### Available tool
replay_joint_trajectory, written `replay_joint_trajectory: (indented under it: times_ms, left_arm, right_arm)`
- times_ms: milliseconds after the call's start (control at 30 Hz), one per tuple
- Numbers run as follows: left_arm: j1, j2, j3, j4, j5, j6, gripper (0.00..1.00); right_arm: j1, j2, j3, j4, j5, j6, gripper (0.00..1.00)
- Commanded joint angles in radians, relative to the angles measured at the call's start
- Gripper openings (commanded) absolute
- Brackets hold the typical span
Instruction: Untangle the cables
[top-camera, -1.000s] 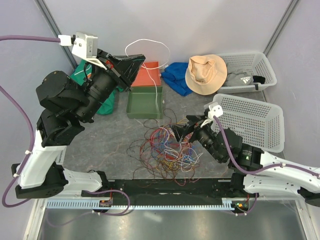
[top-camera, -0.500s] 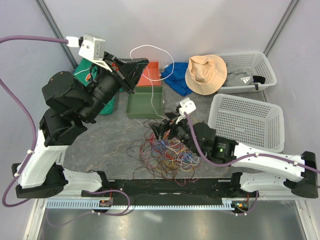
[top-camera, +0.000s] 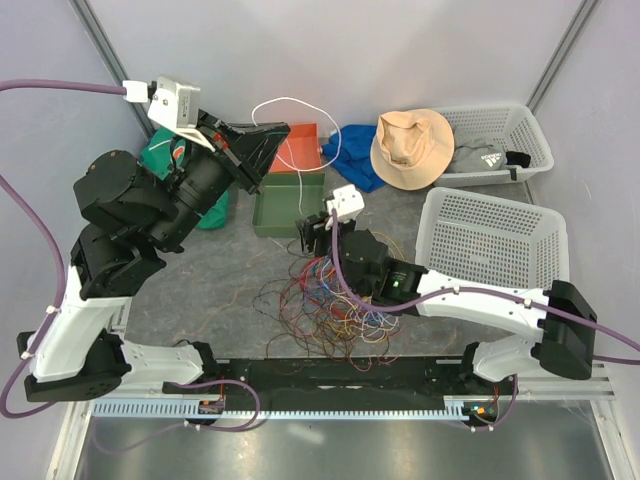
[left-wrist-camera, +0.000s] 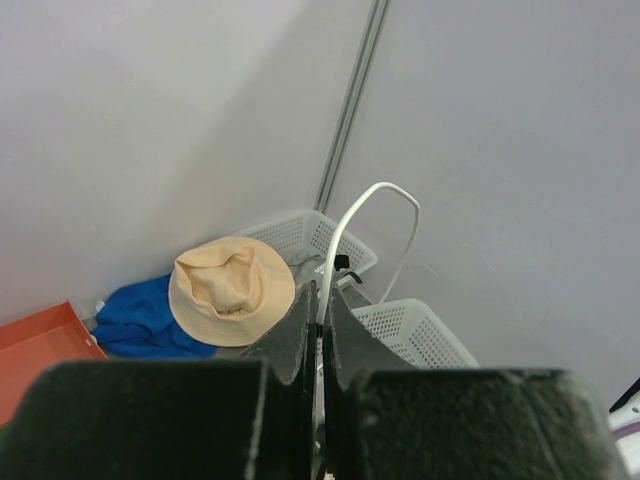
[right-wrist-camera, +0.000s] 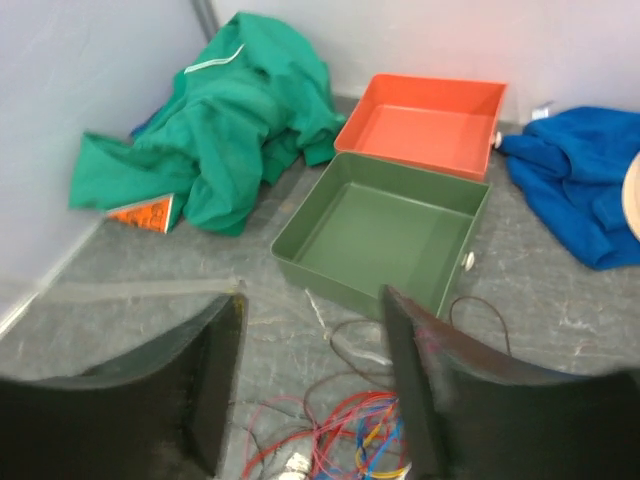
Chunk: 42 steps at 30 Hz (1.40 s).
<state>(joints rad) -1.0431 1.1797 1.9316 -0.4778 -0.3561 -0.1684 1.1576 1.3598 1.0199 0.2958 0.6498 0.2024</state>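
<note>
The cables (top-camera: 330, 300) lie in a tangle of red, orange, yellow, white, blue and purple strands on the grey table. My left gripper (top-camera: 268, 140) is raised at the back left and is shut on a white cable (top-camera: 290, 101). That cable loops above the trays and runs down to the tangle. In the left wrist view the jaws (left-wrist-camera: 321, 310) pinch the white cable (left-wrist-camera: 365, 205). My right gripper (top-camera: 314, 236) is open and empty, high over the tangle's far edge. In the right wrist view (right-wrist-camera: 315, 380) red and blue strands (right-wrist-camera: 365, 432) lie between its fingers.
A green tray (top-camera: 288, 203) and an orange tray (top-camera: 297, 152) sit just behind the tangle. A green cloth (top-camera: 212, 205), a blue cloth (top-camera: 352, 155) and a tan hat (top-camera: 411, 147) lie along the back. Two white baskets (top-camera: 497, 245) stand at the right.
My right arm has swung left and forward over the tangle, from near the basket to the green tray's front. My left gripper has shifted slightly, still holding the white cable.
</note>
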Motion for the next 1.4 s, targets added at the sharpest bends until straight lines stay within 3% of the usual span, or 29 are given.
replay_joint_trajectory:
  times_ms: [0, 100, 233, 367, 633, 867, 933, 967, 1033, 1067, 1233, 1333, 1367]
  left_arm:
    - [-0.003, -0.032, -0.022, 0.013, 0.006, 0.020, 0.02]
    - [-0.003, -0.051, -0.040, 0.010, -0.012, 0.024, 0.02]
    - [-0.003, -0.098, -0.097, 0.014, -0.075, 0.026, 0.02]
    - [-0.003, -0.164, -0.204, 0.054, -0.162, 0.014, 0.02]
    - [-0.003, -0.325, -0.564, 0.197, -0.259, -0.040, 0.05]
    - [-0.005, -0.405, -0.851, 0.251, -0.271, -0.192, 0.08]
    - [-0.003, -0.402, -0.922, 0.248, -0.262, -0.220, 0.21]
    - [-0.003, -0.402, -0.951, 0.245, -0.254, -0.245, 0.56]
    - [-0.003, -0.402, -0.968, 0.219, -0.257, -0.270, 0.81]
    - [-0.005, -0.405, -0.976, 0.206, -0.268, -0.285, 0.99]
    - [-0.003, -0.469, -0.979, 0.145, -0.357, -0.322, 1.00]
    - [-0.003, -0.512, -1.014, 0.232, -0.316, -0.271, 1.00]
    - [-0.005, -0.543, -1.052, 0.339, -0.243, -0.214, 1.00]
  right_arm:
    - [-0.048, 0.012, -0.004, 0.181, 0.068, 0.029, 0.44]
    - [-0.061, -0.001, -0.004, 0.204, 0.091, 0.046, 0.00]
    - [-0.059, -0.092, 0.014, 0.142, 0.070, 0.029, 0.00]
    - [-0.059, -0.183, 0.182, -0.042, 0.054, 0.014, 0.00]
    - [-0.059, -0.226, 0.507, -0.341, -0.018, 0.035, 0.00]
    - [-0.059, -0.222, 0.592, -0.440, -0.053, 0.040, 0.00]
    - [-0.059, -0.220, 0.611, -0.455, -0.058, 0.038, 0.00]
    - [-0.059, -0.217, 0.620, -0.463, -0.061, 0.029, 0.00]
    - [-0.059, -0.209, 0.649, -0.486, -0.052, 0.020, 0.00]
    - [-0.059, -0.205, 0.661, -0.495, -0.042, 0.014, 0.00]
    - [-0.059, -0.191, 0.712, -0.541, -0.024, -0.012, 0.00]
    - [-0.059, -0.189, 0.714, -0.560, -0.029, 0.003, 0.00]
    - [-0.059, -0.188, 0.710, -0.564, -0.032, 0.006, 0.00]
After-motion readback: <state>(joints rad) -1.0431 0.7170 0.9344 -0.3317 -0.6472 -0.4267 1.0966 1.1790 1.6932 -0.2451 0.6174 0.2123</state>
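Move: The white cable, its upper part still clamped in the raised left fingers, hangs down to the right hand: the strand to grip is about 2 cm ahead of that hand and 1 cm right, level with it. The tangle lies some 5 cm ahead, 7 cm right and 27 cm below the right hand; the green box is about 36 cm ahead, 8 cm left and 26 cm down. From the left hand, the tangle is roughly 11 cm ahead, 8 cm right and 56 cm below. The white cable's hanging strand gets pinched as the right hand eases forward about 3 cm and shuts its fingers, then is hauled upward, clear of the tangle, by nearly 30 cm and off to the right, the wrist rolling left side up before a slight sink. Meanwhile the left hand sinks about 27 cm towards the tangle, drifting a little left and tipping fingers down some 20 degrees, and opens wide to let go of the cable. ##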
